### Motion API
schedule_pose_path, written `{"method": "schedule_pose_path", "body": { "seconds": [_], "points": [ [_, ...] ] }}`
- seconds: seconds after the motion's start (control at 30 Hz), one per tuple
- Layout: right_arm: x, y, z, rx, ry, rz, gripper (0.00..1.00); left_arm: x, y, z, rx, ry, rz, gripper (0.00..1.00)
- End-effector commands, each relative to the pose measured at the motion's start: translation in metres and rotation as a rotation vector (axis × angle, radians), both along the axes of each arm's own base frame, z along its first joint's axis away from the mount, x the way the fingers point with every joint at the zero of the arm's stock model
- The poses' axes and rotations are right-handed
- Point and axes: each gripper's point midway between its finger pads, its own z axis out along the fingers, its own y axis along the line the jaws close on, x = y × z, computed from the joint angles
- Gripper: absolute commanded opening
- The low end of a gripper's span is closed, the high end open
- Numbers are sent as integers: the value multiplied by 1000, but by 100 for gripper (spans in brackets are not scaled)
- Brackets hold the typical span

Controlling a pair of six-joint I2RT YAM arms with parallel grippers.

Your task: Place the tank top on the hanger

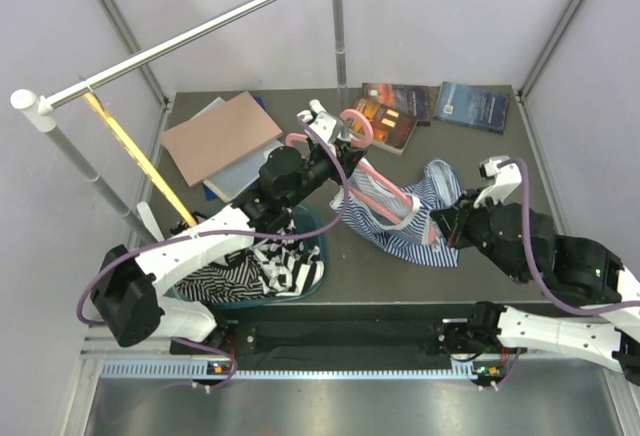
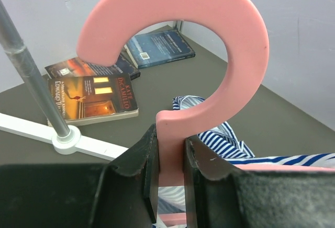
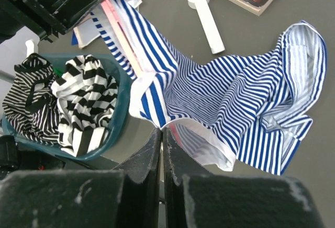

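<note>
The pink hanger [image 1: 383,193] is held up at a slant over the table, its big hook [image 2: 209,29] rising from between my left gripper's [image 2: 170,152] jaws. My left gripper [image 1: 340,134] is shut on the hanger's neck just under the hook. The blue-and-white striped tank top [image 1: 425,218] drapes over the hanger's right arm and sags onto the table. My right gripper [image 3: 162,132] is shut on the tank top's [image 3: 235,87] white-edged hem, pulling a fold toward me; it sits at the cloth's near right side [image 1: 442,224]. A strip of the hanger [image 3: 121,34] shows inside the cloth.
A teal basket [image 1: 318,246] of black-and-white striped garments [image 3: 78,102] sits at the near left. Books [image 1: 470,106] lie at the back. A white clothes rail [image 1: 190,36] with a yellow hanger [image 1: 135,154] spans the back left, its post [image 2: 31,81] near the hook. A brown folder [image 1: 222,136] lies back left.
</note>
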Motion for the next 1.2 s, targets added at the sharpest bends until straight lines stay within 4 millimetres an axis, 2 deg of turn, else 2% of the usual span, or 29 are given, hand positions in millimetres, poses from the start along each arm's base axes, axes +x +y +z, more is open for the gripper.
{"method": "schedule_pose_path", "body": {
  "seconds": [0.0, 0.13, 0.2, 0.23, 0.3, 0.47, 0.57, 0.6, 0.63, 0.7, 0.73, 0.83, 0.97, 1.17],
  "points": [
    [9, 23, 7, 9, -32, 34, 0, -6, -11, 28, -113, -26, -55, 0],
    [18, 45, 5, 9, -33, 85, 0, -8, -14, 31, -134, -25, -65, 0],
    [31, 44, 1, 2, -29, 74, 0, -10, -18, 31, -130, -24, -74, 0],
    [31, 55, 0, 33, -22, 128, 0, -10, -19, 30, -125, -23, -78, 0],
    [42, 54, 1, 49, -28, 130, 0, -10, -22, 21, -95, -15, -82, 0],
    [49, 68, -2, 21, -20, 186, 0, -8, -19, 6, -26, -15, -63, 0],
    [51, 73, -8, 1, -2, 196, 1, -7, -16, 7, -10, -28, -54, 0],
    [50, 72, -10, -7, 5, 198, 6, -7, -15, 6, 1, -29, -53, 0],
    [49, 72, -9, -11, 4, 206, 22, -7, -14, 5, 8, -32, -53, 0],
    [46, 67, -11, -29, 9, 208, 47, -5, -12, -2, 58, -40, -45, 0],
    [44, 64, -7, -31, -3, 210, 64, -3, -12, -7, 75, -36, -39, 0],
    [36, 53, 0, -43, -20, 211, 81, -3, -8, -15, 106, -28, -30, 0],
    [30, 39, -4, -92, -30, 206, 86, -9, -8, -16, 111, -26, -60, 0],
    [19, 38, -37, -130, 39, 250, 86, -14, -6, -12, 113, -29, -74, 0]
  ]
}}
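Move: The tank top's white-edged shoulder is already pinched in the right fingers, with the pink hanger's free end beside it: about 1 cm back, 1 cm left and 3 cm below that hand. The hanger neck, still in the left gripper, is some 15 cm ahead and 19 cm left of the right hand. The loose cloth lies about 10 cm ahead, 10 cm right and 25 cm down. From the left hand, the free end is roughly 16 cm back, 18 cm right and 4 cm lower. The pinched shoulder of the tank top is drawn over the hanger's free end and along its arm towards the neck, the right hand going about 7 cm left, with some forward and down, turning slightly counter-clockwise. Then the right fingers open wide, let go and ease back to the right and back. The left hand keeps its grip on the neck and sinks about 5 cm, rolling some 10 degrees. ##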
